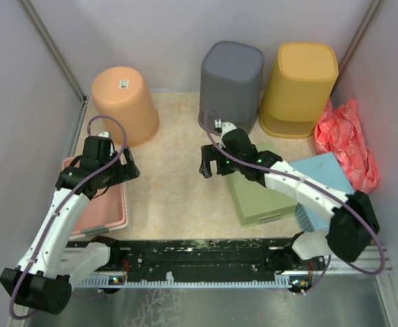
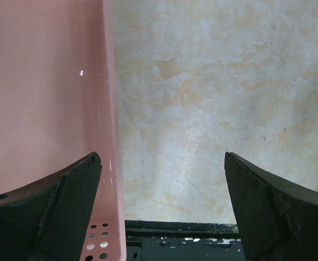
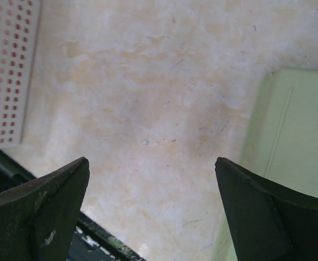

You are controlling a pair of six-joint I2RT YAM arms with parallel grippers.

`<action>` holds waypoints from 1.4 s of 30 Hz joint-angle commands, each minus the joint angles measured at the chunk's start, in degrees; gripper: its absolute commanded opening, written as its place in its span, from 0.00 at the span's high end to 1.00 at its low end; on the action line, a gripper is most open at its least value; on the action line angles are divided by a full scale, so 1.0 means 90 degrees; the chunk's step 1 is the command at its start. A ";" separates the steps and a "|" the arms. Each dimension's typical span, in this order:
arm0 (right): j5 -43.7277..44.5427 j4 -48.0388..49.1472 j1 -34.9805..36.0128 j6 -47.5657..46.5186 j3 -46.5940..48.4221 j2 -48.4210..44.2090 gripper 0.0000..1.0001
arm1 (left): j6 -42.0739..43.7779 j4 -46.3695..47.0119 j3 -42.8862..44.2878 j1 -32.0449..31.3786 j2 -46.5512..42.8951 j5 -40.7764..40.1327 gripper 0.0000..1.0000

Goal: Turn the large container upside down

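Observation:
Three tall containers stand base-up along the back wall: an orange bucket [image 1: 124, 102], a grey bin [image 1: 232, 82] and a yellow bin [image 1: 300, 85]. Which of them is the large container I cannot tell. My left gripper [image 1: 125, 165] [image 2: 161, 156] hangs open over the right edge of a pink basket [image 1: 100, 211] [image 2: 44, 92], holding nothing. My right gripper [image 1: 210, 167] [image 3: 151, 160] is open too, over bare table between the pink basket [image 3: 9, 65] and a green box [image 1: 257, 201] [image 3: 295, 141], just in front of the grey bin.
A light blue basket [image 1: 328, 174] lies under the right arm, beside the green box. A red plastic bag [image 1: 349, 139] is bunched against the right wall. Grey walls close in the table on three sides, and a black rail [image 1: 206, 255] runs along its near edge.

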 commanded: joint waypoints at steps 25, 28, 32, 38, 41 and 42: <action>0.0220 -0.0829 -0.0001 0.0510 -0.1235 -0.2632 0.02 | -0.0231 0.0128 0.0266 0.0076 0.0611 -0.1665 0.99; 0.0159 -0.0776 -0.0001 0.0516 -0.1250 -0.2569 0.02 | 0.0001 -0.0293 0.0877 0.0076 0.0600 -0.2000 1.00; 0.0108 -0.0734 -0.0002 0.0546 -0.1272 -0.2550 0.02 | 0.0372 -0.0679 0.1834 0.0073 0.0596 -0.2211 1.00; 0.0067 -0.0661 -0.0001 0.0593 -0.1304 -0.2515 0.02 | 0.0813 -0.1018 0.3283 0.0066 0.0858 -0.1714 1.00; 0.0240 -0.0758 -0.0002 0.0595 -0.1251 -0.2529 0.02 | 0.0790 -0.1083 0.3877 0.0057 0.1010 -0.0741 1.00; 0.0351 -0.0817 -0.0001 0.0598 -0.1221 -0.2560 0.02 | 0.0689 -0.1040 0.4059 0.0058 0.1026 -0.0287 1.00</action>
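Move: Some 13 cm to the left hand's left and 6 cm back lies the middle of the pink container, about 11 below; its right rim is only about 3 cm left of the open fingers and 8 lower. A white container sits right under it. The upturned orange container stands about 24 cm ahead, 4 left. From the right hand, the pink container lies some 36 cm left and 8 back, the green container about 17 right and 2 back, lower down. Dipping about 8 cm and slightly left, the left hand closes on the pink container's right rim, pinching the wall between its fingers, then hauls it up some 23 cm and a little forward while the fingers tip up about 25 degrees. The right hand, still open and empty, draws back and right about 6 cm each way to above the green container's left part and waits there. ##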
